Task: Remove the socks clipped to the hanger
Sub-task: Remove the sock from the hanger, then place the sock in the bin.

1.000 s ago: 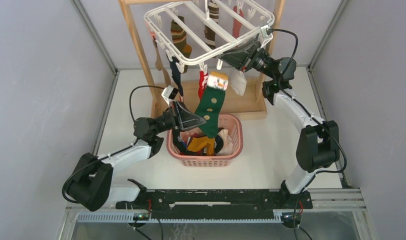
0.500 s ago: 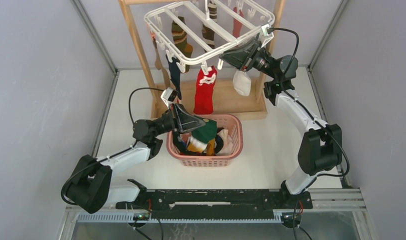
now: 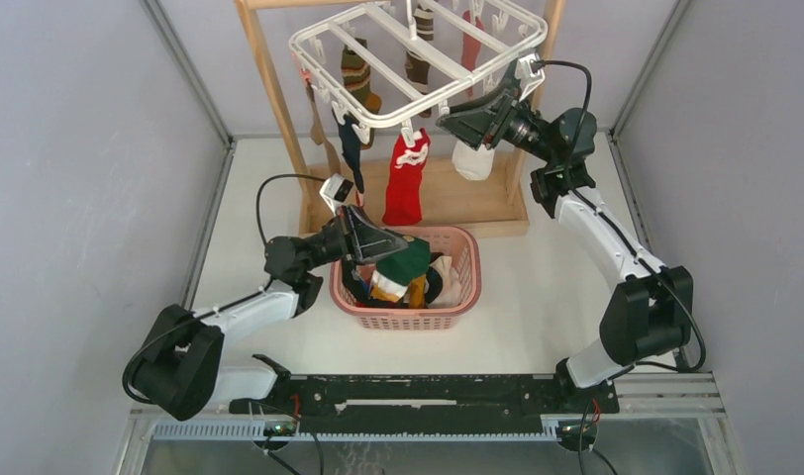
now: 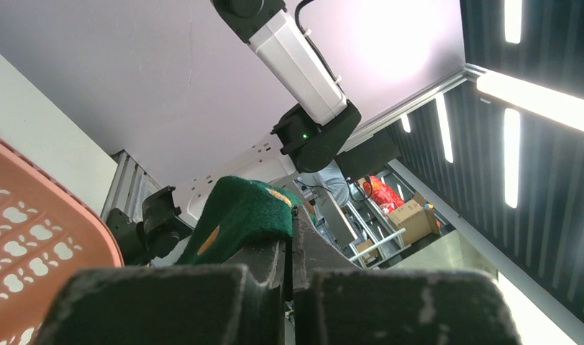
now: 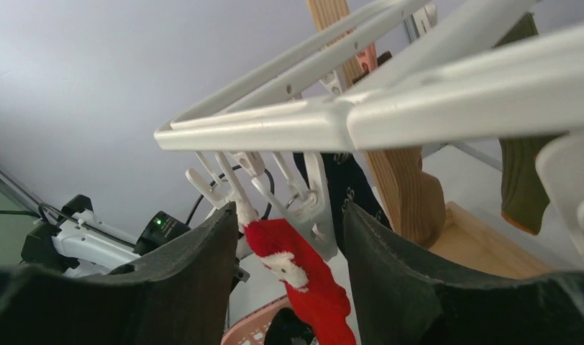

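Note:
The white hanger (image 3: 418, 59) hangs from the wooden rack with several socks clipped to it. A red sock (image 3: 405, 183), a navy one (image 3: 351, 148) and a white one (image 3: 472, 160) hang at its front rail. My right gripper (image 3: 448, 117) is open just below that rail. In the right wrist view its fingers (image 5: 203, 273) stand either side of the red sock (image 5: 303, 280) and the white clips (image 5: 303, 194) without touching them. My left gripper (image 3: 388, 240) is shut on a dark green sock (image 3: 403, 262), seen as (image 4: 246, 212), and holds it over the pink basket (image 3: 408, 317).
The basket holds several loose socks. The wooden rack's post (image 3: 279, 99) and base (image 3: 477, 208) stand right behind it. Brown-striped socks (image 3: 356, 74) hang further back on the hanger. Grey walls close in both sides.
The green sock came off the hanger and now hangs down from my left gripper over the basket. My right gripper's jaws opened wider and the arm shifted slightly right.

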Robot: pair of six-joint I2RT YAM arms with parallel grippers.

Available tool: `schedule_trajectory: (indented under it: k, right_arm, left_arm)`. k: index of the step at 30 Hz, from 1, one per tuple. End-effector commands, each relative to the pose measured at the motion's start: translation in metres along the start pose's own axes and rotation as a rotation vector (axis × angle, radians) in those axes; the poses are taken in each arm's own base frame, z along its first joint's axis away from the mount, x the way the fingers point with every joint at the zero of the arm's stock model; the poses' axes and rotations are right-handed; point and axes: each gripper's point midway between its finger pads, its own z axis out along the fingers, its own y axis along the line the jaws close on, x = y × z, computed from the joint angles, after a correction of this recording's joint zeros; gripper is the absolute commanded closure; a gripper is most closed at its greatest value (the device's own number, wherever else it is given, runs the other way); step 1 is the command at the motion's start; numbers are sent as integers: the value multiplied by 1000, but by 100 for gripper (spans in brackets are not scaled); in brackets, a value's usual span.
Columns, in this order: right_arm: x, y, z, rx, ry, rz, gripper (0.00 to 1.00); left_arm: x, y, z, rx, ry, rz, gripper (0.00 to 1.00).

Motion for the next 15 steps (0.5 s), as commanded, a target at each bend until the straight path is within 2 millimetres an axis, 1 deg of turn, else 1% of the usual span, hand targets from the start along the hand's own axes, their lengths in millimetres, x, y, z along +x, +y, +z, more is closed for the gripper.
schedule_trajectory:
  k: [1,3,7,8,10,11,14,15]
  right_arm:
    - [-7,10,-8,31,-8,-48,34]
    - [-4,10,-11,45,1,-47,27]
    - [6,12,-21,78,23,-36,9]
    - [9,12,-24,91,30,-31,7]
    - [17,12,-31,123,47,-28,5]
    - [20,16,-36,133,51,-34,4]
    - [31,16,-48,190,81,-32,4]
    - [36,16,-53,212,91,-31,4]
  left_arm:
    - [4,1,-4,16,-2,44,100]
    - [4,5,-5,8,-3,42,100]
    - [4,14,-5,-11,-8,37,100]
    - [4,17,-6,-19,-9,36,100]
    - [4,24,-6,-36,-15,44,100]
    - [3,29,-7,-47,-17,43,100]
    - [4,42,-8,-85,-19,42,99]
    - [3,47,-8,-99,-22,45,97]
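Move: From the right hand, the middle of the hanging red sock lies about 6 cm left, 2 cm back and 12 cm below, with the white sock some 6 cm ahead, 5 cm right and 10 cm below. The left hand has the green sock, already off the hanger, with the basket's middle roughly straight under it, some 22 cm down; the red sock's middle is about 14 cm ahead of that hand, neither left nor right, at its height. Fingers spreading from half open to almost fully open, the right hand backs out from under the hanger's front rim, first mostly down and then also back, about 5 cm in all with a slight drift right, while the wrist turns some 10 degrees. The left hand keeps the green sock pinched in its shut fingers and, after the first instant, sinks about 3 cm towards the basket, easing about 1 cm forward. ##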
